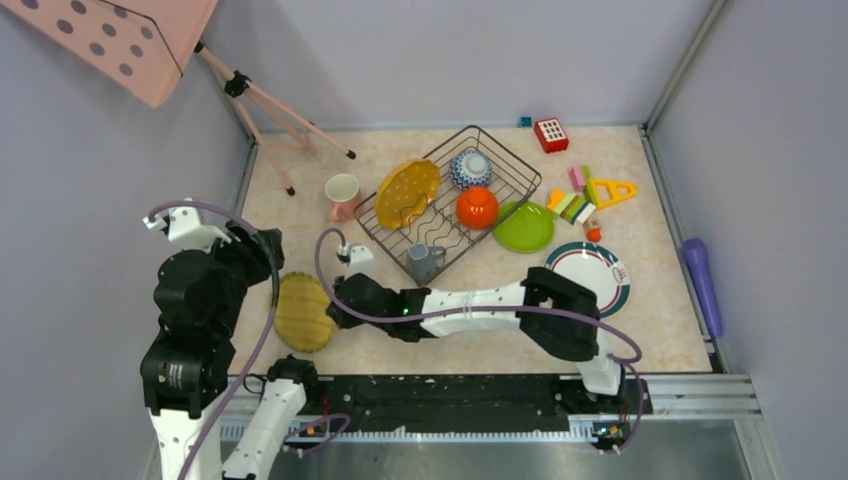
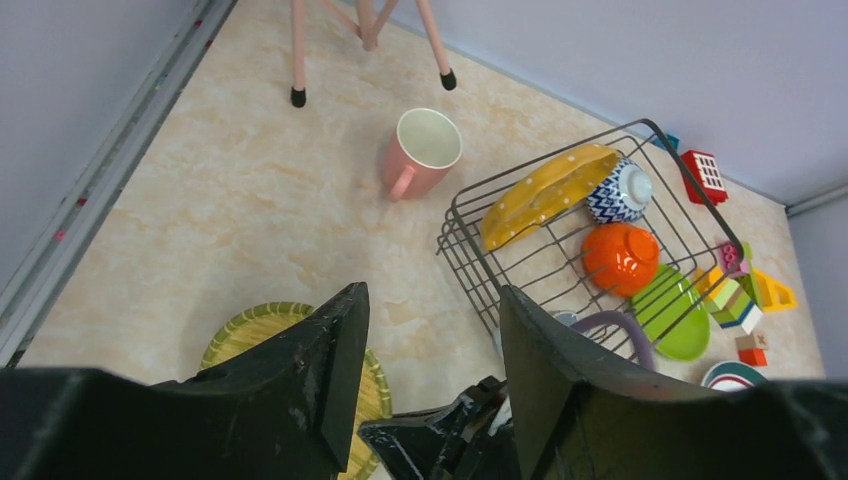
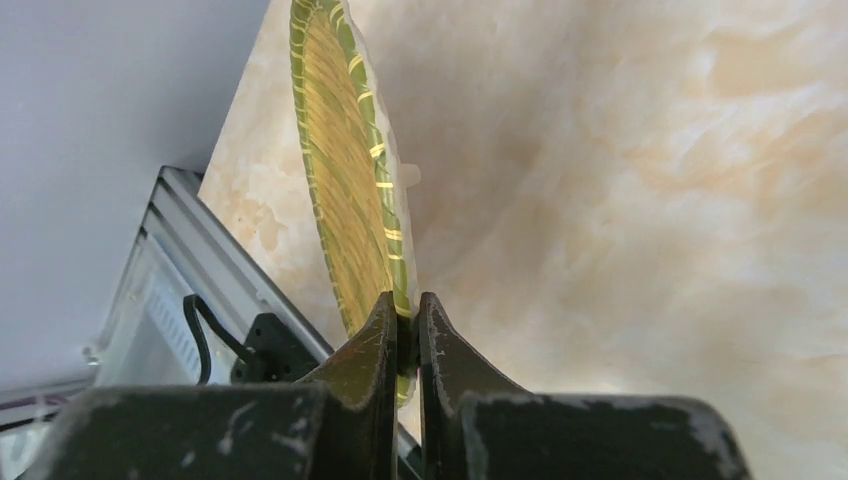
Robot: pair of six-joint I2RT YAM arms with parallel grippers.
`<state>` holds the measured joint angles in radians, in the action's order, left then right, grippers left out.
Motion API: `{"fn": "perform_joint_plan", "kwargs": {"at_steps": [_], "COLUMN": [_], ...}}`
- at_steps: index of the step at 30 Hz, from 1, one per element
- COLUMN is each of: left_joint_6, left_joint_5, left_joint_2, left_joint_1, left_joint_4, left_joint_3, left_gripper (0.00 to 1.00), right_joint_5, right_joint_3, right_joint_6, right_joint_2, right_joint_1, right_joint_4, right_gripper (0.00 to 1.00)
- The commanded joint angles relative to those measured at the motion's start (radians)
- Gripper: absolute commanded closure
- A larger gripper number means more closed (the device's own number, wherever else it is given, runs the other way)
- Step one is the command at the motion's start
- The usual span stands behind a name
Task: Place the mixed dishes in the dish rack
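My right gripper (image 1: 335, 312) is shut on the rim of a yellow woven plate (image 1: 303, 312), seen edge-on in the right wrist view (image 3: 350, 170); the plate also shows in the left wrist view (image 2: 262, 330). My left gripper (image 2: 432, 310) is open and empty, raised above the table's left side. The dish rack (image 1: 505, 166) holds the other yellow plate (image 1: 407, 192), the patterned bowl (image 1: 470, 168), the orange-red bowl (image 1: 477, 207) and the grey mug (image 1: 423, 263). The pink mug (image 1: 343, 195) stands left of the rack. The lime green plate (image 1: 524, 228) and white green-rimmed plate (image 1: 588, 276) lie to its right.
Coloured toy blocks (image 1: 580, 195) lie at the back right, with a red block (image 1: 551, 134) near the wall. A purple cylinder (image 1: 702, 285) lies along the right edge. Pink tripod legs (image 1: 275, 120) stand at the back left.
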<state>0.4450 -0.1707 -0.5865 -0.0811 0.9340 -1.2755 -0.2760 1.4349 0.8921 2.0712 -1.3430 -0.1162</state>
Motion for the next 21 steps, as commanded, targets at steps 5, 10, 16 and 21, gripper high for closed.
{"fn": "perform_joint_plan", "kwargs": {"at_steps": [5,10,16,21], "left_joint_6": [0.023,0.056,0.070,0.061], "left_joint_5": [0.118,0.093,0.152,0.247], "left_joint_2": [0.006,0.011,0.019,0.039], "left_joint_1": [0.001,0.001,0.001,0.001], "left_joint_4": [-0.057,-0.059,-0.117,-0.159], "left_joint_3": [-0.020,-0.027,0.001,0.020], "left_gripper": [0.43,0.43,0.44,0.45], "right_joint_5": [-0.046,-0.005,0.025,-0.005], "right_joint_3": [-0.015,-0.045,-0.089,-0.151], "right_joint_6": [-0.402,-0.559,-0.764,-0.970], "right_joint_2": [-0.313,-0.441,-0.595,-0.732], "right_joint_1": [0.072,0.110,0.147,0.199], "right_joint_4": [0.020,0.017,-0.007,-0.021], "right_gripper": [1.00,1.00,1.00,1.00]}}
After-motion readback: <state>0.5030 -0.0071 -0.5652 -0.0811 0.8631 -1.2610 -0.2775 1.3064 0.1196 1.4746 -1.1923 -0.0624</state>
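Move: The right hand holds the woven plate by its rim, about 9 cm above the table; the dish rack's middle lies some 25 cm ahead and 25 cm to its right, about 4 cm lower. In the rack, the yellow plate stands about 25 cm ahead and 17 cm right, level in height, and the grey mug 13 cm ahead and 20 cm right. The pink mug is 27 cm ahead, 2 cm right. From the left hand, the rack is some 22 cm ahead, 31 cm right and 30 cm below. The right hand keeps its shut pinch on the woven plate's rim and swings it quickly up by about 23 cm, at the same time carrying it some 13 cm right and 7 cm forward, closer over the table to the rack, while the wrist tips the fingers up about 40 degrees until they point nearly level. The left hand, empty and half open, drifts about 3 cm right and turns slightly clockwise. ##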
